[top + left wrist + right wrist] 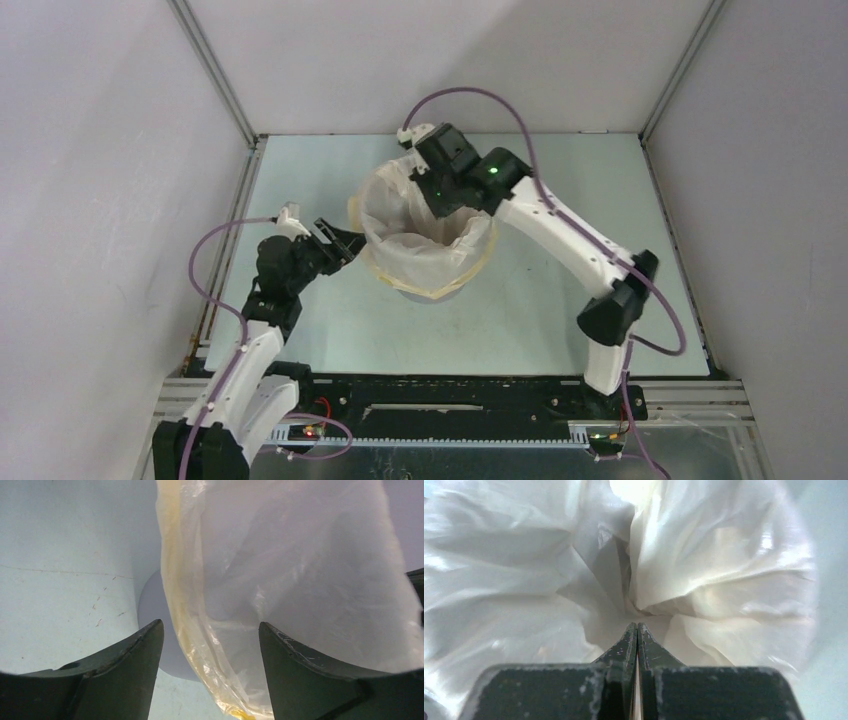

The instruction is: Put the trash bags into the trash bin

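The pale cream trash bag lines the grey trash bin, its yellow edge band folded out over the rim. My right gripper reaches down into the bag's mouth. In the right wrist view its fingers are shut tip to tip with nothing between them, and crumpled bag film surrounds them. My left gripper is open at the bin's left side. In the left wrist view the bag's hanging edge lies between the spread fingers, with the bin wall behind it.
The bin stands near the middle of the pale green table. White enclosure walls and aluminium frame posts close in the left, back and right. Purple cables loop off both arms.
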### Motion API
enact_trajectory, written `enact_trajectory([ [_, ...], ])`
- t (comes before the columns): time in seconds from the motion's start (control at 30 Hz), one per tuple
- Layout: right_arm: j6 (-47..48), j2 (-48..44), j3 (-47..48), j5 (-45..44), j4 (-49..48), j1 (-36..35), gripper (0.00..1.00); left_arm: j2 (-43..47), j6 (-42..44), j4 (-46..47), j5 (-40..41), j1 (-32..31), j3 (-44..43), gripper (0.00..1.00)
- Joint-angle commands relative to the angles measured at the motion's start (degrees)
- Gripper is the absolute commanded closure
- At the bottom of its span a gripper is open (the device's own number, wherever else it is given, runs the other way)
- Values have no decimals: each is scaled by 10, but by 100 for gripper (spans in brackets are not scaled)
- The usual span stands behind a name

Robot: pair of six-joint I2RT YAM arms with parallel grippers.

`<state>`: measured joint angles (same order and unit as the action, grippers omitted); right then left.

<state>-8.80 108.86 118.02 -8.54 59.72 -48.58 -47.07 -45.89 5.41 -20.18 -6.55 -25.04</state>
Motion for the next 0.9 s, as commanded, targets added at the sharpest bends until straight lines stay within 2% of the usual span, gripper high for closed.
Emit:
enact_trajectory([
  [0.0, 51, -100, 7, -38, -37, -16, 100, 63, 37, -18, 9, -4, -1, 24],
  [0.03, 64, -118, -16, -41, -56, -22, 97, 81, 39, -25, 14, -5, -1, 24],
  [0.07, 74, -141, -47, -47, -79, -27, 88, 97, 41, -32, 19, -4, -1, 24],
  [0.23, 87, -262, -203, -62, -203, -56, 33, 183, 58, -50, 31, -4, 5, 20],
  [0.33, 87, -328, -292, -56, -258, -58, 10, 227, 74, -51, 23, -7, 6, 12],
  [0.37, 87, -353, -321, -48, -277, -58, 2, 244, 80, -50, 21, -9, 6, 4],
  [0.4, 97, -374, -355, -38, -297, -58, 1, 254, 86, -50, 19, -13, 6, 1],
  [0.53, 91, -458, -477, -8, -374, -57, 0, 255, 105, -50, 23, -41, 7, 0],
  [0.67, 51, -515, -612, 13, -476, -57, 0, 222, 121, -17, 51, -109, 16, 0],
  [0.8, 16, -540, -699, 10, -571, -58, 0, 204, 150, -6, 120, -171, 22, 0],
  [0.87, 9, -543, -731, 13, -631, -57, 0, 194, 160, 29, 127, -184, 36, 0],
])
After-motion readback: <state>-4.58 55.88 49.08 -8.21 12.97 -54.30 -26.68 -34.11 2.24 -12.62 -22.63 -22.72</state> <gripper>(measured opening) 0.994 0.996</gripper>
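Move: The right hand's closed fingers are inside the lined trash bin's mouth, roughly over its middle, and the bag's near edge is about 9 cm back towards the base, level sideways and some 3 cm lower. From the left hand, waiting outside the bin's left wall, that near edge is some 12 cm right, 8 cm back and 4 cm higher. The trash bin's middle is about 11 cm to the left hand's right, level fore-and-aft and some 5 cm below it. Coming clear of the bag's inside, the right hand rises about 10 cm, then draws back and to the right over the rim while sinking again, spreading its shut fingers wide and tilting them up some 20 degrees, to end empty by the near-right edge. The left hand backs off and lifts, then swings right and dips towards the near-left edge, its open fingers widening fully and tipping up. ##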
